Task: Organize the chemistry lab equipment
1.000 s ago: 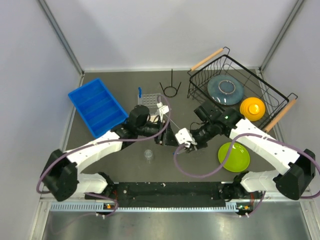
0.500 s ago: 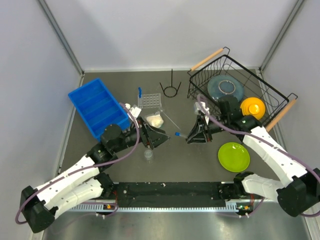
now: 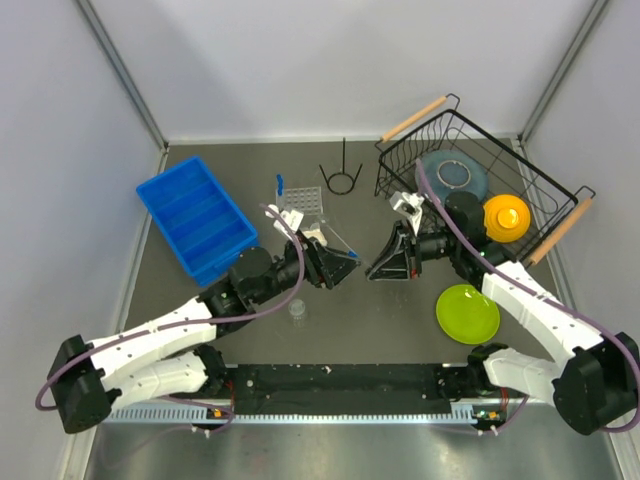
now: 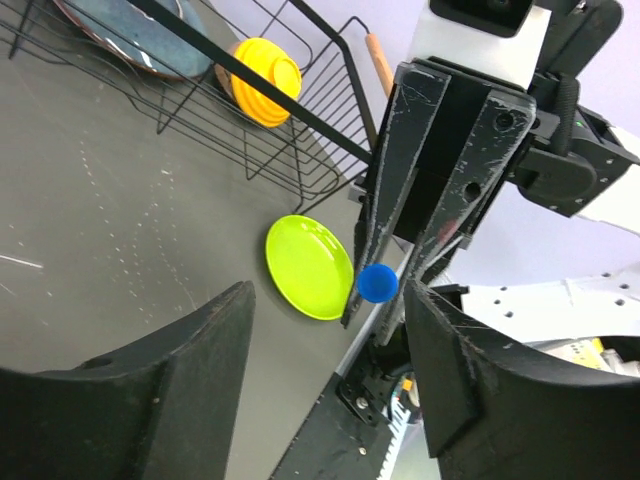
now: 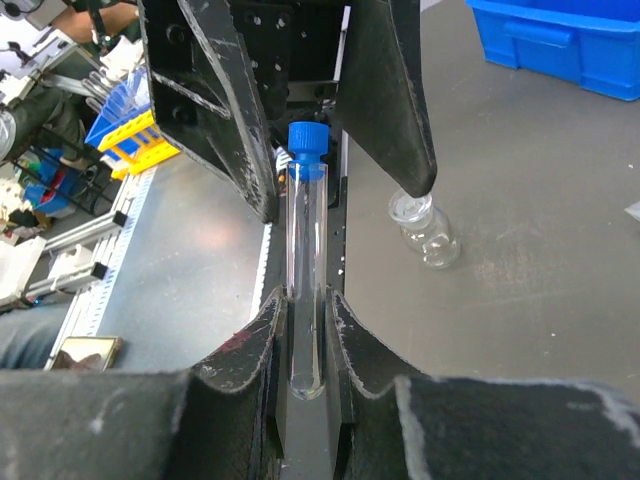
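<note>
My right gripper (image 5: 305,305) is shut on a clear tube (image 5: 304,260) and holds it level, blue cap (image 5: 307,140) pointing at the left arm. My left gripper (image 4: 330,370) is open, and the blue cap (image 4: 377,283) sits between its spread fingers (image 4: 455,360) without touching them. In the top view the two grippers meet nose to nose, left gripper (image 3: 343,266) and right gripper (image 3: 380,267). The clear grid rack (image 3: 303,199) stands behind them with one blue-capped tube (image 3: 280,185) upright in it. The black ring stand (image 3: 341,178) is further back. A small clear cup (image 3: 297,310) stands near the front.
A blue tray (image 3: 195,214) lies at the left. The black wire dish basket (image 3: 540,190) at the back right holds a grey plate (image 3: 452,180) and an orange bowl (image 3: 505,217). A green plate (image 3: 467,313) lies at the front right.
My left arm has swung right and brought its open jaws around the tube's capped end. The right gripper has kept hold of the tube and shifted slightly back.
</note>
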### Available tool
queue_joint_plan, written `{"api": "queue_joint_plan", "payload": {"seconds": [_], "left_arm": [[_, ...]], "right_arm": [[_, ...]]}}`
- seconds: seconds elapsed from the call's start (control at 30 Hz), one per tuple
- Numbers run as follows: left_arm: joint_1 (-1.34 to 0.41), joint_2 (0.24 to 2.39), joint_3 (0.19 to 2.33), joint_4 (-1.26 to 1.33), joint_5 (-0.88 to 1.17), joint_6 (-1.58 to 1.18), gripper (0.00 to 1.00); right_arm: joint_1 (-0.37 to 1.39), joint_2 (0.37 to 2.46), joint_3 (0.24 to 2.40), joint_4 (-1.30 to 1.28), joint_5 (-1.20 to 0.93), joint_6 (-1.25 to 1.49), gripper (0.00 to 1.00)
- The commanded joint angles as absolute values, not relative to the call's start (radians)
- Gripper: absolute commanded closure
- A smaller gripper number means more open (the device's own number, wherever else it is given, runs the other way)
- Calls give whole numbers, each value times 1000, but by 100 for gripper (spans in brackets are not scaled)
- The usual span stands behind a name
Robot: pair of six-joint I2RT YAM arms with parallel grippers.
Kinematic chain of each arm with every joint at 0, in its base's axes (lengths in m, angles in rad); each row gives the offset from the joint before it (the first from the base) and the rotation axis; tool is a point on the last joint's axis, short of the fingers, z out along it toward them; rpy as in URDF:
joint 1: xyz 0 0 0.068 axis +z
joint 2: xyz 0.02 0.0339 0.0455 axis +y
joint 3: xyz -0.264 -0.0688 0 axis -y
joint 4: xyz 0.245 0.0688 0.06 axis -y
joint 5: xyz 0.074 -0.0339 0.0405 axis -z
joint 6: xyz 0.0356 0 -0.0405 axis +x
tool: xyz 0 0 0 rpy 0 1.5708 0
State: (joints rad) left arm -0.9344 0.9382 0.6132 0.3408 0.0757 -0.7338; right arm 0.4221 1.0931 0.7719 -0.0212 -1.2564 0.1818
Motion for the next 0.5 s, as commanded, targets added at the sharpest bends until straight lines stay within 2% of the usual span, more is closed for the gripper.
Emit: {"api": "queue_joint_plan", "payload": {"seconds": [0.0,0.47], "left_arm": [[-951,966,692,370,9,-727,36],[-962,1019,704,399,60,-769,54]], "right_arm": [[414,1069,759,97,-1289,241,91],[414,1069,742,112,-1284,244,91]]}}
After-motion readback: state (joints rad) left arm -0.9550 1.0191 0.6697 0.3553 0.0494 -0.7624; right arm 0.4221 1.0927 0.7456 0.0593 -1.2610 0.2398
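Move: The blue cap of the test tube that the right hand holds lies just off the left hand's open fingertips: about 2 cm right, 1 cm ahead and 1 cm above the left hand. From the right hand it is some 4 cm left, 2 cm ahead and 3 cm up. Down on the table, the glass jar lies about 11 cm left of and 4 cm back from the left hand, and the powder bag some 6 cm left and 17 cm ahead, both roughly 25 cm below. Easing rightward about 1.5 cm and a little forward, the left hand brings its fingertips farther around the blue cap, while its fingers close by about a third and stay clearly open. The wrist hardly turns. The right hand stays in place and keeps its pinch on the tube's lower end, presenting the cap. ##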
